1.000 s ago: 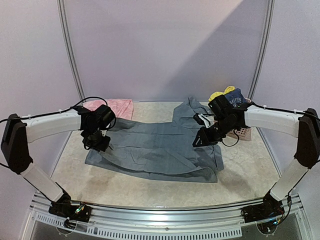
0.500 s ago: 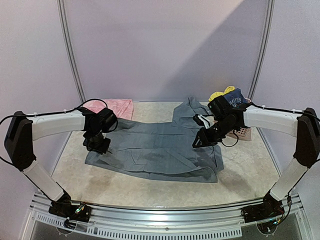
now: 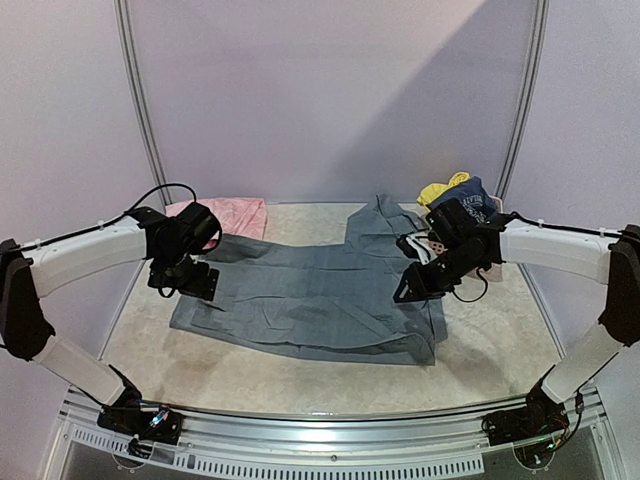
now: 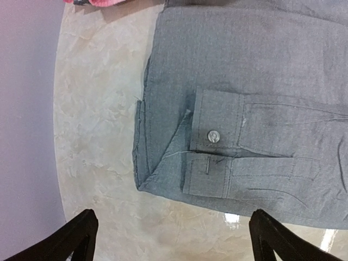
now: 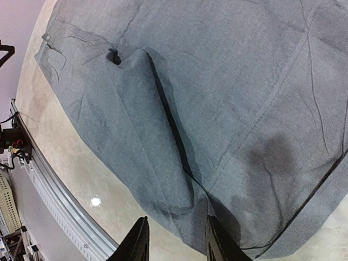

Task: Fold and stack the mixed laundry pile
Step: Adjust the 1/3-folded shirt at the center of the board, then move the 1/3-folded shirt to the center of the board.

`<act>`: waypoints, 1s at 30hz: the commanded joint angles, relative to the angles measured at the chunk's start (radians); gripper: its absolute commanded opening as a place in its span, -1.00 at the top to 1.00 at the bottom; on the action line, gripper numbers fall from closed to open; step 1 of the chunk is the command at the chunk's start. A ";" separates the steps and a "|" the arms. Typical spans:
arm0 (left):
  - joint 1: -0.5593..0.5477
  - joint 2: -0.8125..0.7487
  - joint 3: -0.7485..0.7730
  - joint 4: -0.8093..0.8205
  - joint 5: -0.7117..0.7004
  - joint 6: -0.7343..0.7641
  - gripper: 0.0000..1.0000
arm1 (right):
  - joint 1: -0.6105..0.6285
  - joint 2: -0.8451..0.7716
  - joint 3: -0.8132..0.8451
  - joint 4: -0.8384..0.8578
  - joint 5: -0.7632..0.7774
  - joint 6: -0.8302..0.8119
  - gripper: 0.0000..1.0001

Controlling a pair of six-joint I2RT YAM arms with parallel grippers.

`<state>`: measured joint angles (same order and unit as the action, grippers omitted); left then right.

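Observation:
The grey collared button shirt [image 3: 320, 300] lies spread flat across the middle of the table. Its buttoned cuff [image 4: 213, 136] is folded onto the body near the left edge. My left gripper [image 3: 188, 283] [image 4: 174, 239] hovers over that left edge, wide open, with only bare table between the fingers. My right gripper [image 3: 408, 292] [image 5: 176, 242] hangs low over the shirt's right part, above a raised fold [image 5: 163, 125]. Its jaws stand a little apart with nothing between them. A navy top with white lettering [image 3: 470, 195] and a yellow piece [image 3: 440, 188] are heaped at the back right.
A pink cloth [image 3: 228, 213] [image 4: 92, 2] lies at the back left, beside the shirt. Curved purple walls close in the table on the left, back and right. A metal rail [image 3: 320, 425] runs along the near edge.
My left gripper has opened and risen slightly back. The right gripper has shifted a little right and nearer.

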<state>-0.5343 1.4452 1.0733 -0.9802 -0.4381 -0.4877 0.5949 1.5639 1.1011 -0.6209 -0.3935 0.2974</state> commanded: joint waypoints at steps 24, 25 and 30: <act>0.120 0.130 0.017 0.161 0.308 0.005 -0.62 | -0.170 -0.144 -0.324 0.017 -0.104 0.225 -0.31; 0.119 0.140 0.018 0.163 0.311 0.005 -0.61 | -0.170 -0.135 -0.320 0.024 -0.123 0.215 -0.31; 0.120 0.180 0.017 0.179 0.327 0.003 -0.56 | -0.170 -0.084 -0.306 0.031 -0.175 0.160 -0.36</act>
<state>-0.4271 1.5982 1.0725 -0.8291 -0.1425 -0.4961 0.4290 1.4376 0.7841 -0.6090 -0.5095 0.5049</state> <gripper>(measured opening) 0.791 0.671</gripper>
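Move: From the left hand, the buttoned sleeve cuff on the shirt lies about 4 cm ahead, 4 cm to the right and 6 cm below; the pink cloth is roughly 20 cm straight ahead. From the right hand, the shirt's near right corner is some 10 cm back, 8 cm to the right and 6 cm below, with the laundry basket about 15 cm ahead and 18 cm to the right, and the shirt's far loose sleeve some 22 cm ahead, 4 cm left. Rightward first, the right hand sweeps about 8 cm while sinking and drawing back 5 cm towards the shirt's near right corner, turning clockwise and tipping its fingers back as they open wider, then eases slightly left. The left hand rises a touch, then comes down 5 cm net towards the cuff, drifting right and forward, its left side rolling down, fingers wide but narrowing a little. ##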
